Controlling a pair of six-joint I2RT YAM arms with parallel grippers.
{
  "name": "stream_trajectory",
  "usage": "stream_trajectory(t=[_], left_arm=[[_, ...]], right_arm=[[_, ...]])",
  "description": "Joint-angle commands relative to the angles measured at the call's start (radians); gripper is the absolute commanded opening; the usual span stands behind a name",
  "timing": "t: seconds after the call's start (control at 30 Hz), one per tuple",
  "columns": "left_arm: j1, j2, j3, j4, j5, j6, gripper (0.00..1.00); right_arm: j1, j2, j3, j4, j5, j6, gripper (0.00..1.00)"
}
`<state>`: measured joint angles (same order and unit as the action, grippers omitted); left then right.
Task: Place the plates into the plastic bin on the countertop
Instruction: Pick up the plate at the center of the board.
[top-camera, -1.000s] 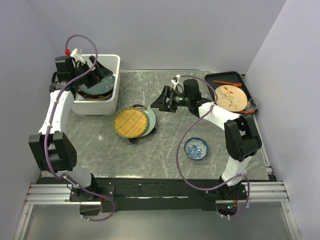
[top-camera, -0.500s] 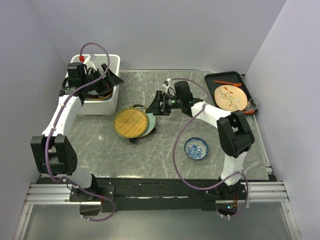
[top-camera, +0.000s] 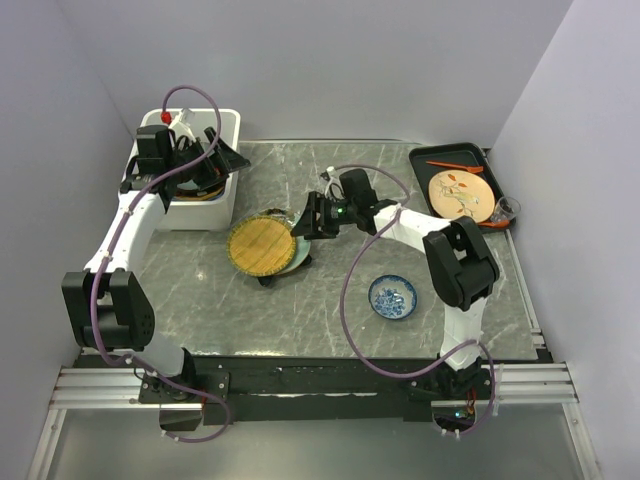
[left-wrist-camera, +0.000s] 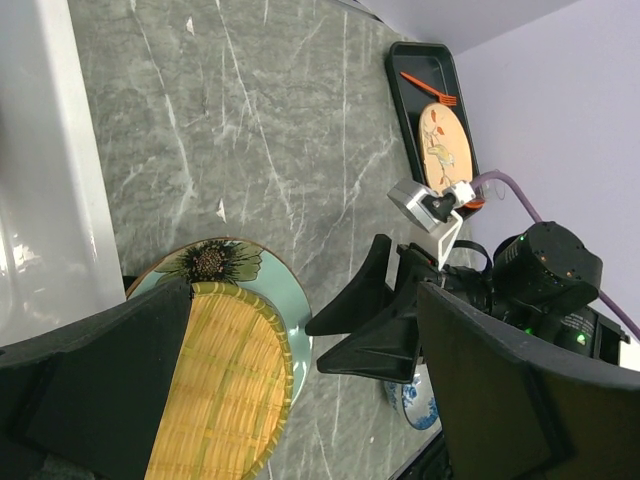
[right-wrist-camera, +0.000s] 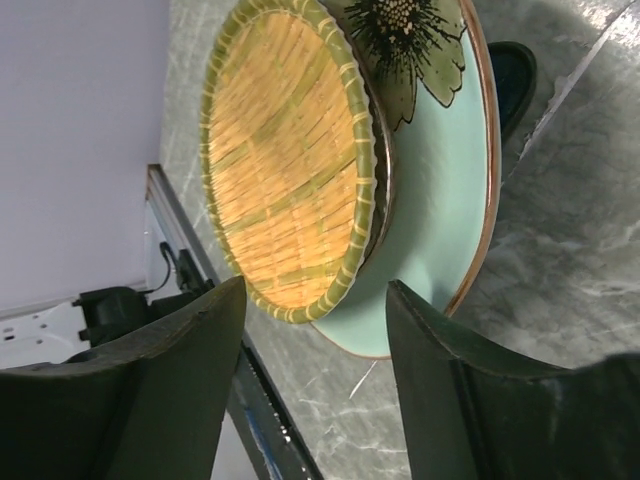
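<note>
A yellow woven plate (top-camera: 261, 246) lies on a pale green floral plate (top-camera: 299, 240) at the middle of the countertop (top-camera: 330, 300). Dark points of a third plate (top-camera: 269, 281) stick out beneath them. My right gripper (top-camera: 306, 220) is open at the stack's right edge. In the right wrist view its jaws (right-wrist-camera: 315, 300) straddle the rims of the yellow plate (right-wrist-camera: 285, 160) and the green plate (right-wrist-camera: 440, 190) without touching them. The white plastic bin (top-camera: 205, 208) at the back left holds stacked plates (top-camera: 196, 186), partly hidden by my left arm. My left gripper (top-camera: 226, 160) hangs open and empty over the bin's right rim.
A black tray (top-camera: 450, 157) at the back right carries a tan plate with orange marks (top-camera: 460, 193), with a small glass (top-camera: 507, 208) beside it. A blue-and-white dish (top-camera: 393, 296) sits on the front right of the countertop. Walls close in on the left, back and right.
My right gripper has slid left up to the plate stack and its jaws have narrowed. My left gripper moved from over the bin to its right rim, then stayed still.
</note>
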<state>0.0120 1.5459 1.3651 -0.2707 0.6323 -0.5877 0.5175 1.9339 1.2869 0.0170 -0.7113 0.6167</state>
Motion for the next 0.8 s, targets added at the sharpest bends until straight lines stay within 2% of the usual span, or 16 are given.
stream_trajectory(t=[0.0, 0.23, 0.63, 0.7, 0.77], left_arm=[[-0.003, -0.035, -0.003, 0.041, 0.023, 0.003, 0.99], [-0.003, -0.030, -0.001, 0.044, 0.024, 0.005, 0.98], [-0.004, -0.027, 0.003, 0.031, 0.017, 0.014, 0.99], [-0.003, -0.027, 0.003, 0.031, 0.015, 0.014, 0.99], [-0.004, -0.026, 0.006, 0.025, 0.014, 0.017, 0.99]], right_arm=[[0.018, 0.014, 0.071, -0.037, 0.029, -0.040, 0.63], [0.036, 0.028, 0.080, -0.084, 0.050, -0.058, 0.56], [0.064, 0.060, 0.107, -0.155, 0.084, -0.092, 0.51], [0.067, 0.063, 0.111, -0.158, 0.079, -0.094, 0.47], [0.067, 0.062, 0.114, -0.160, 0.076, -0.097, 0.35]])
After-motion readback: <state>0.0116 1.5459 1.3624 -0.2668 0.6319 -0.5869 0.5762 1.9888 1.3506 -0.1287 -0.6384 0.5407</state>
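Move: The woven plate's middle is about 9 cm left of the right hand, 3 cm back and some 4 cm lower. The pale green plate under it is centred about 5 cm left, 2 cm back and 6 cm down. The bin stands about 27 cm left and 15 cm ahead, slightly lower; the blue-and-white dish is 21 cm right, 15 cm back, 7 cm below. From the left hand, the woven plate lies about 13 cm back, 8 cm right and 19 cm down. Lower the right gripper about 3 cm onto the right-hand rim of the woven plate, easing it back and slightly left, and tip the left-pointing fingers a little further down. Narrow the fingers from roughly two-thirds open to under half as you go, so one is above the rim and the other between it and the green plate. ##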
